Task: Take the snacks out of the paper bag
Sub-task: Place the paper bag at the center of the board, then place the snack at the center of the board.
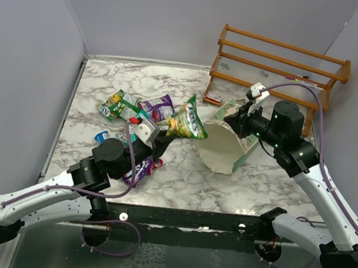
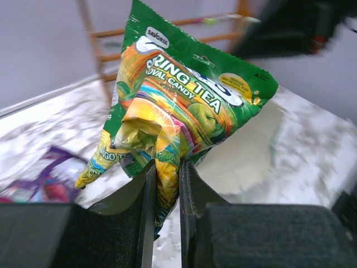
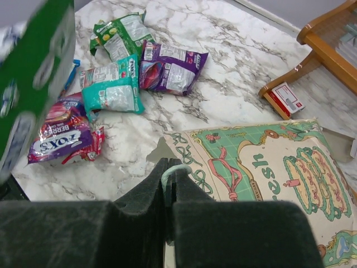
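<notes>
My left gripper (image 1: 164, 139) (image 2: 166, 177) is shut on the lower corner of a green-and-yellow snack packet (image 1: 190, 122) (image 2: 184, 100) and holds it in the air just left of the paper bag's mouth. The mint-green paper bag (image 1: 223, 150) (image 3: 268, 167) lies on its side, white inside facing left. My right gripper (image 1: 236, 123) (image 3: 170, 174) is shut on the bag's mint cord handle. Other snacks lie on the marble at the left: a green one (image 1: 113, 103) (image 3: 120, 34), a teal one (image 3: 110, 88), a purple one (image 1: 159, 106) (image 3: 170, 68) and a purple-red one (image 1: 138, 171) (image 3: 61, 139).
A wooden slatted rack (image 1: 279, 61) (image 3: 329, 42) stands at the back right, behind the bag. A small white-and-red card (image 1: 213, 99) (image 3: 287, 97) lies at its foot. Grey walls close in the table on the left, back and right.
</notes>
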Tool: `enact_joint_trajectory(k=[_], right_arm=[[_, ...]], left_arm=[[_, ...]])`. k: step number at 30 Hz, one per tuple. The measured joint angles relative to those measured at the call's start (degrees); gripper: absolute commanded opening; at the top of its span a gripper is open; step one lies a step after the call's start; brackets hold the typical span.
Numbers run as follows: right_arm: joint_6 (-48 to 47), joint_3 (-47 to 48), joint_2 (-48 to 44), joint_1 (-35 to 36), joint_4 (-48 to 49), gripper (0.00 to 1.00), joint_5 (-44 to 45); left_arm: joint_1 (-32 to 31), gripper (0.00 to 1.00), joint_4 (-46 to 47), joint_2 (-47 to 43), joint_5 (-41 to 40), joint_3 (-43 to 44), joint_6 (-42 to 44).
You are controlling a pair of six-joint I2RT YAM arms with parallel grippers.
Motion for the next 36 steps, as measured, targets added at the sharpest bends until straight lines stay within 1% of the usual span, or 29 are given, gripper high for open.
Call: enact_joint_trajectory(k=[2, 5, 7, 9, 11, 15, 17, 20, 21, 22, 23, 25, 29, 32, 36], right_arm=[[-0.2, 0.0, 0.0, 0.0, 0.0, 0.01, -0.3], [-0.7, 0.0, 0.0, 0.0, 0.0, 0.01, -2.8], [-0.8, 0.1, 0.0, 0.0, -0.1, 0.02, -5.4], [-0.8, 0.7, 0.2, 0.0, -0.5, 0.02, -9.6], [0.4, 2.3, 0.8, 0.0, -0.8, 0.02, -14.4], [7.3, 4.8, 1.7, 0.0, 3.5, 0.02, -25.6], [10.1, 5.7, 1.6, 0.0, 5.5, 0.02, -28.2], [12.4, 7.9, 1.1, 0.0, 6.1, 0.02, -25.3], [12.8, 7.9, 0.5, 0.0, 6.3, 0.02, -22.6], [13.0, 7.7, 0.0, 0.0, 6.3, 0.02, -17.0], [13.0, 7.7, 0.0, 0.0, 6.3, 0.02, -17.0], [12.8, 5.6, -1.2, 0.0, 6.6, 0.02, -10.1], [11.1, 0.1, -0.9, -0.7, 6.3, 0.02, -1.4], [9.2, -4.4, -0.8, -2.6, 5.8, 0.02, 3.2], [7.8, -5.5, -1.1, -7.3, 4.7, 0.02, 5.8]], left_arm=[[0.0, 0.00, -0.5, 0.4, -8.8, 1.4, -1.1], [0.8, 0.00, -2.6, 5.6, -22.8, 4.3, -3.7], [3.5, 0.00, -5.1, 10.1, -28.2, 6.0, -6.6], [7.4, 0.00, -7.7, 14.8, -30.2, 6.1, -10.0], [11.4, 0.00, -9.9, 17.2, -30.5, 5.2, -12.9], [19.7, 0.00, -12.4, 17.6, -29.6, 0.6, -19.1], [22.7, 0.00, -13.5, 17.2, -28.7, -1.4, -21.8], [24.1, 0.00, -15.0, 15.5, -27.7, -3.8, -24.5], [24.2, 0.00, -15.3, 14.7, -27.4, -4.4, -25.2], [24.2, 0.00, -15.6, 13.9, -27.1, -5.0, -25.9], [24.2, 0.00, -15.9, 13.0, -26.8, -5.5, -26.6], [24.2, 0.00, -16.3, 11.6, -26.1, -6.3, -27.9], [24.2, 0.00, -16.3, 10.7, -24.8, -7.2, -29.4], [24.2, 0.00, -16.2, 10.8, -23.8, -7.9, -30.1], [24.2, 0.00, -16.0, 11.8, -22.6, -8.2, -30.6]])
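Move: My left hand already holds the green candy bag. The teal pouch it goes to lies about 15 cm ahead, 12 cm left and 27 cm below. From this hand, the purple bag is some 23 cm ahead and 8 cm left, the green snacks 23 cm ahead and 23 cm left. My right hand already pinches the paper bag's handle; the bag's body lies about 4 cm ahead of that hand, 3 cm to its right and 20 cm below. I keep the candy bag pinched and swing my left hand forward and left, then on left and down towards the teal pouch, ending some 17 cm lower while turning about 55 degrees counter-clockwise and tipping the fingers down. My right hand keeps the paper bag's handle, hoists it about 9 cm up, back and left, then sweeps forward, right and down past its starting place. ##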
